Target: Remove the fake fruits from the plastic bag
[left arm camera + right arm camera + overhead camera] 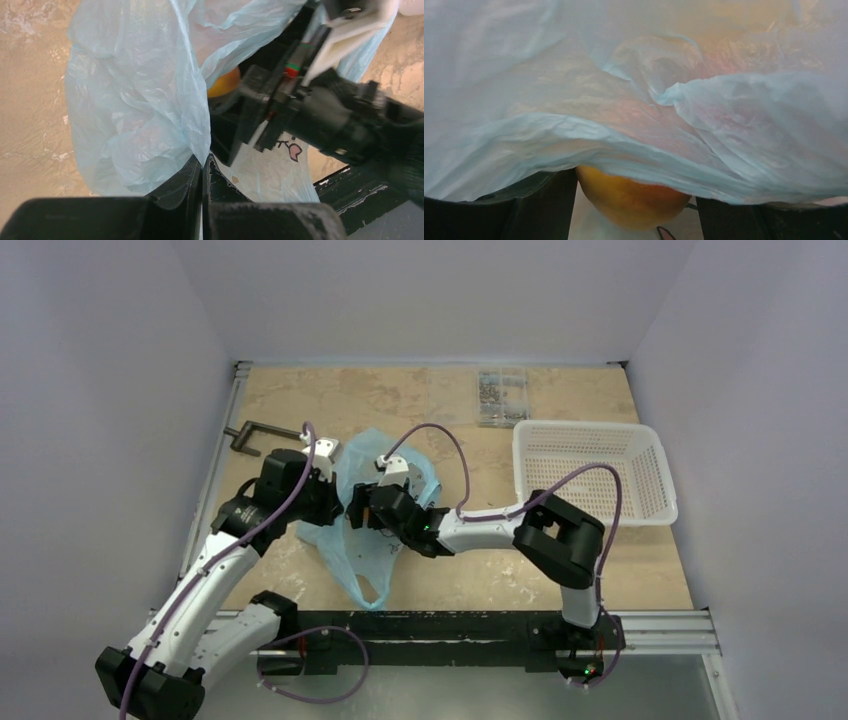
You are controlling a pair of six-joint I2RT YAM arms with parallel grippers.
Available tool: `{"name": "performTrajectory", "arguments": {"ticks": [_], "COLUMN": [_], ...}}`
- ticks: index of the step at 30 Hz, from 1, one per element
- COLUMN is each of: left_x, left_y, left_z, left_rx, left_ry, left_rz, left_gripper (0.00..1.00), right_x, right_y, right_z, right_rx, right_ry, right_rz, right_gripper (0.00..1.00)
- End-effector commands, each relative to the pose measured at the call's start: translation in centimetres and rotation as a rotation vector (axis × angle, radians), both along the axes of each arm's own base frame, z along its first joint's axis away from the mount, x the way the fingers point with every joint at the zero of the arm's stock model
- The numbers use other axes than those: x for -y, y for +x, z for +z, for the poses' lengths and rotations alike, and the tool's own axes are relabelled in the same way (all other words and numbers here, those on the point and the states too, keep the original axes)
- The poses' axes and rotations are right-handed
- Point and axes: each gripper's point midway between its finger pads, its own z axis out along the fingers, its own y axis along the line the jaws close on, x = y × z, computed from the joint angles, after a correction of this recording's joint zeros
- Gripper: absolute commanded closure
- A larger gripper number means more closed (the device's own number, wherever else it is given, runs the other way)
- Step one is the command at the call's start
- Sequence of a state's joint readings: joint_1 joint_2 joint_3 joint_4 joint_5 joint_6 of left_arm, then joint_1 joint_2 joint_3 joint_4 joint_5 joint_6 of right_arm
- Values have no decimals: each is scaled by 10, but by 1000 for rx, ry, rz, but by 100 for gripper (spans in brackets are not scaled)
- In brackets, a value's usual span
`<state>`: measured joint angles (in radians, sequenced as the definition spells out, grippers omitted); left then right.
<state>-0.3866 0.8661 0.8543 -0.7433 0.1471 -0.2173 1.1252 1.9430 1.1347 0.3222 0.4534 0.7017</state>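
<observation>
The plastic bag (352, 540) lies light blue and crumpled on the table between my two arms. My left gripper (338, 502) is shut on a fold of the bag's edge (202, 161) and holds it up. My right gripper (363, 508) reaches into the bag's mouth. Its jaws hold a yellow-orange fake fruit (634, 197) between the dark fingers (549, 210). The fruit touches the left finger, and the right one too. The same fruit (225, 82) peeks out beside the right gripper in the left wrist view. Film hides other fruits.
A white mesh basket (585, 427) stands at the right. A clear box of small parts (500, 397) sits at the back. A dark clamp (250, 435) lies at the left edge. A black rail (450, 625) runs along the near edge.
</observation>
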Motion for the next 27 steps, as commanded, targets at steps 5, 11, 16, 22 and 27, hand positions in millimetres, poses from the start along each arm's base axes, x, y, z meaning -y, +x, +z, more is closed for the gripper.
{"name": "performTrajectory", "arguments": {"ticks": [5, 11, 16, 22, 27], "left_x": [3, 5, 3, 3, 2], "left_y": [0, -3, -4, -5, -5], "left_z": [1, 2, 3, 1, 1], "left_rx": [14, 16, 17, 6, 4], "left_ry": [-11, -22, -15, -10, -3], "left_rz": [-21, -38, -39, -45, -39], "left_gripper": [100, 100, 100, 100, 100], "right_x": [17, 34, 72, 129, 185], "right_y": [-17, -41, -44, -34, -14], "right_z": [65, 94, 123, 171, 212], "right_rx": [102, 126, 201, 338, 454], "right_ry": [58, 125, 172, 219, 192], "right_rz": [110, 201, 132, -43, -253], "right_gripper": [99, 100, 100, 100, 100]}}
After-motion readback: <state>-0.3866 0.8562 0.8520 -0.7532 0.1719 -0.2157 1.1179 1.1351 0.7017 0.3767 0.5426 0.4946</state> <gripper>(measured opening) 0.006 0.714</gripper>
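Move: The right hand already grips the peach inside the plastic bag; the white basket lies about 10 cm farther ahead and 54 cm to its right, some 3 cm lower. The bag's middle is roughly 3 cm ahead, 1 cm right and 4 cm below, and the clear organizer box is some 35 cm ahead and 35 cm right, 6 cm lower. From the left hand, which pinches the bag, the basket is about 16 cm ahead, 60 cm right and 12 cm below. Keeping its grip on the peach, the right hand lifts it out of the plastic bag, first up while drawing back and to the right, then rising and swinging right faster towards the white basket's side, some 17 cm up and 14 cm right in all with a small net drift back, as the fingertips tip up by about 20 degrees. The left hand stays in place with its fingers shut on the bag, holding it back while the peach is drawn clear. ##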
